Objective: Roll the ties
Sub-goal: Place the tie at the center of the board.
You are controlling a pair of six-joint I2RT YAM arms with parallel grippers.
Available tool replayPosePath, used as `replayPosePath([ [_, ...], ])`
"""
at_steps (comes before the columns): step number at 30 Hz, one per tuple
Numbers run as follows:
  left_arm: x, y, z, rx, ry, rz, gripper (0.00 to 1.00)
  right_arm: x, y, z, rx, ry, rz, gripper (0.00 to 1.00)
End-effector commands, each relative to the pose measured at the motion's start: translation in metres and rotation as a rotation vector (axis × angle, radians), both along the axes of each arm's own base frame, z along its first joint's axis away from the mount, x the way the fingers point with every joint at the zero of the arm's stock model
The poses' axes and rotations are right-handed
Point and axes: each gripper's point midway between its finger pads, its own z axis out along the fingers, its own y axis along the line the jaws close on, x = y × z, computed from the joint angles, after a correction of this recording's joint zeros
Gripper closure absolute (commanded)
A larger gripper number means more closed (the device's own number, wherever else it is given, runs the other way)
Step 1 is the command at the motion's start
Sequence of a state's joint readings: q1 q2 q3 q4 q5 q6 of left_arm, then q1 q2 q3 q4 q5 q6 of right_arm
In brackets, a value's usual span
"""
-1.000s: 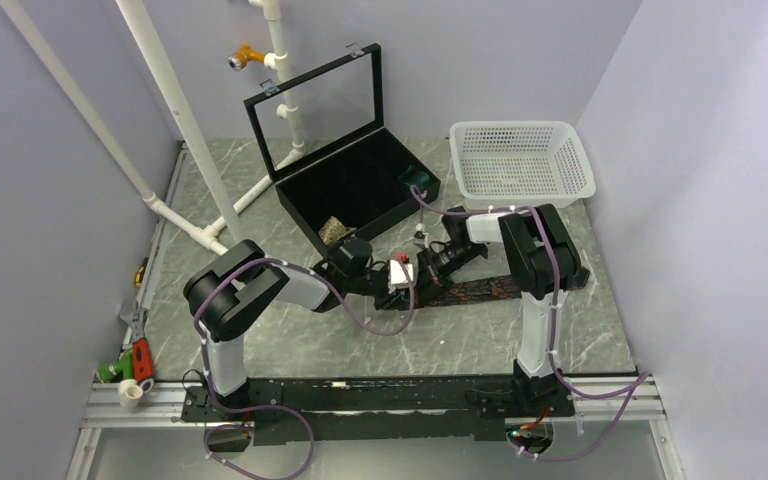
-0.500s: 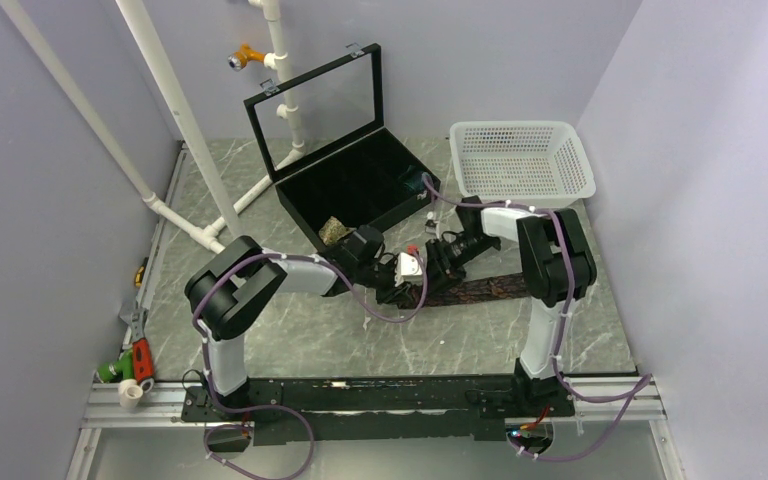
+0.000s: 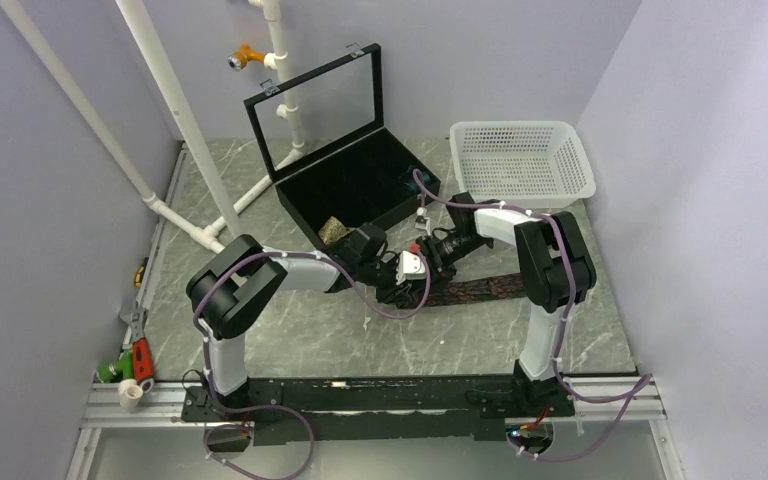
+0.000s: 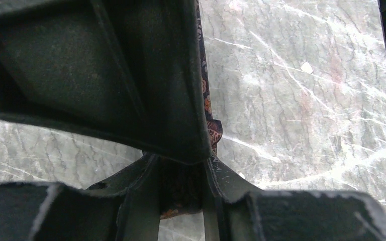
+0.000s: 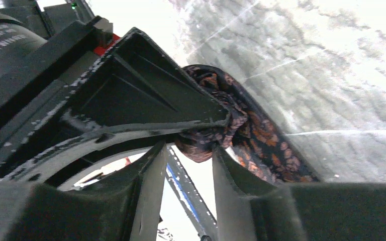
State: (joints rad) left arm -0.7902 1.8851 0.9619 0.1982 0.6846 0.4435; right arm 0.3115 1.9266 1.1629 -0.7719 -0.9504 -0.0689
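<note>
A dark brown-maroon tie (image 3: 480, 290) with an orange pattern lies across the marble table (image 3: 290, 340), stretching right from the two grippers. Its left end is rolled up. My left gripper (image 3: 397, 285) meets that end, and in the left wrist view its jaws (image 4: 181, 168) are shut on the tie fabric (image 4: 181, 188), which fills the gap between them. My right gripper (image 3: 428, 262) faces it from the far side. In the right wrist view its fingers (image 5: 190, 149) stand apart with the rolled end (image 5: 216, 120) at their tips. A rolled tan tie (image 3: 334, 230) sits in the black box.
The open black box (image 3: 360, 185) with its raised glass lid stands just behind the grippers. A white mesh basket (image 3: 520, 160) is at the back right. White pipes (image 3: 185, 120) cross the back left, and hand tools (image 3: 135, 360) lie at the left edge.
The right gripper has opened from shut and drawn back a little toward the box. The left gripper has turned slightly while still on the tie's rolled end.
</note>
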Motion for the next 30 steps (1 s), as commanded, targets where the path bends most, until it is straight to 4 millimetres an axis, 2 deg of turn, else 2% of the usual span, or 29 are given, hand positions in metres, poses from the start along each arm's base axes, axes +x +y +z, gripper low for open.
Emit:
replayPosePath([
  [1, -0.039, 0.065, -0.079, 0.32, 0.203, 0.052, 0.66, 0.0, -0.001, -0.017, -0.018, -0.023, 0.013, 0.67],
  [5, -0.038, 0.063, -0.076, 0.308, 0.207, 0.053, 0.65, 0.0, -0.005, -0.029, -0.062, -0.049, 0.028, 0.97],
  [6, -0.038, 0.062, -0.075, 0.304, 0.209, 0.052, 0.64, 0.0, -0.007, -0.032, -0.077, -0.05, 0.032, 1.0],
  [8, -0.038, 0.059, -0.069, 0.277, 0.214, 0.047, 0.55, 0.001, -0.01, -0.035, -0.085, -0.057, 0.028, 1.0],
  [10, -0.033, 0.055, -0.053, 0.214, 0.179, 0.059, 0.38, 0.002, -0.011, -0.035, -0.089, -0.063, 0.022, 1.0],
  [12, -0.023, 0.05, -0.02, 0.098, 0.103, 0.078, 0.23, 0.003, -0.01, -0.034, -0.087, -0.063, 0.015, 1.0],
  [14, -0.015, 0.046, 0.009, 0.005, 0.008, 0.091, 0.14, 0.003, -0.009, -0.032, -0.081, -0.061, 0.007, 1.0],
  [15, -0.012, 0.045, 0.02, -0.029, -0.034, 0.095, 0.11, 0.003, -0.008, -0.03, -0.076, -0.062, 0.004, 1.0],
  [16, -0.008, 0.044, 0.029, -0.06, -0.074, 0.102, 0.02, 0.003, -0.007, -0.028, -0.071, -0.064, 0.001, 1.0],
  [18, -0.006, 0.04, 0.037, -0.093, -0.125, 0.102, 0.01, 0.004, -0.006, -0.025, -0.063, -0.065, -0.005, 1.0],
  [27, 0.007, 0.016, -0.01, 0.016, -0.083, 0.175, 0.01, 0.006, 0.002, -0.006, -0.002, -0.069, -0.021, 1.0],
  [30, 0.006, 0.017, -0.027, 0.049, -0.078, 0.178, 0.01, 0.008, 0.005, 0.002, 0.02, -0.072, -0.03, 1.0],
])
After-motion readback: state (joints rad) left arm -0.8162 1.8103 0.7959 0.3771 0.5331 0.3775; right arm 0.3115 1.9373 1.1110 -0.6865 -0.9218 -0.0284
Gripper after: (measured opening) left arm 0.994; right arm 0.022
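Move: The rolled end of the tie is already between the left fingers, practically at the hand point, perhaps 1 cm farther right. From the right hand, whose open fingers are poised over it, the same roll lies about 2 cm lower, 2 cm left and 1 cm back. The flat strip of the tie runs off to the right, its visible middle some 10 cm right of the right hand, 2 cm back and 4 cm lower. The black box's middle is roughly 22 cm ahead of the left hand and 10 cm to its left. Downward by about 2 cm, the right hand sinks onto the roll, shuts its half-open fingers to pinch the bunched tie and then holds there. Only after that does the left hand open wide, let go and draw off some 5 cm left and a little back, rising slightly; it then reverses, coming right, forward and down until its open fingers straddle the tie's end again. ##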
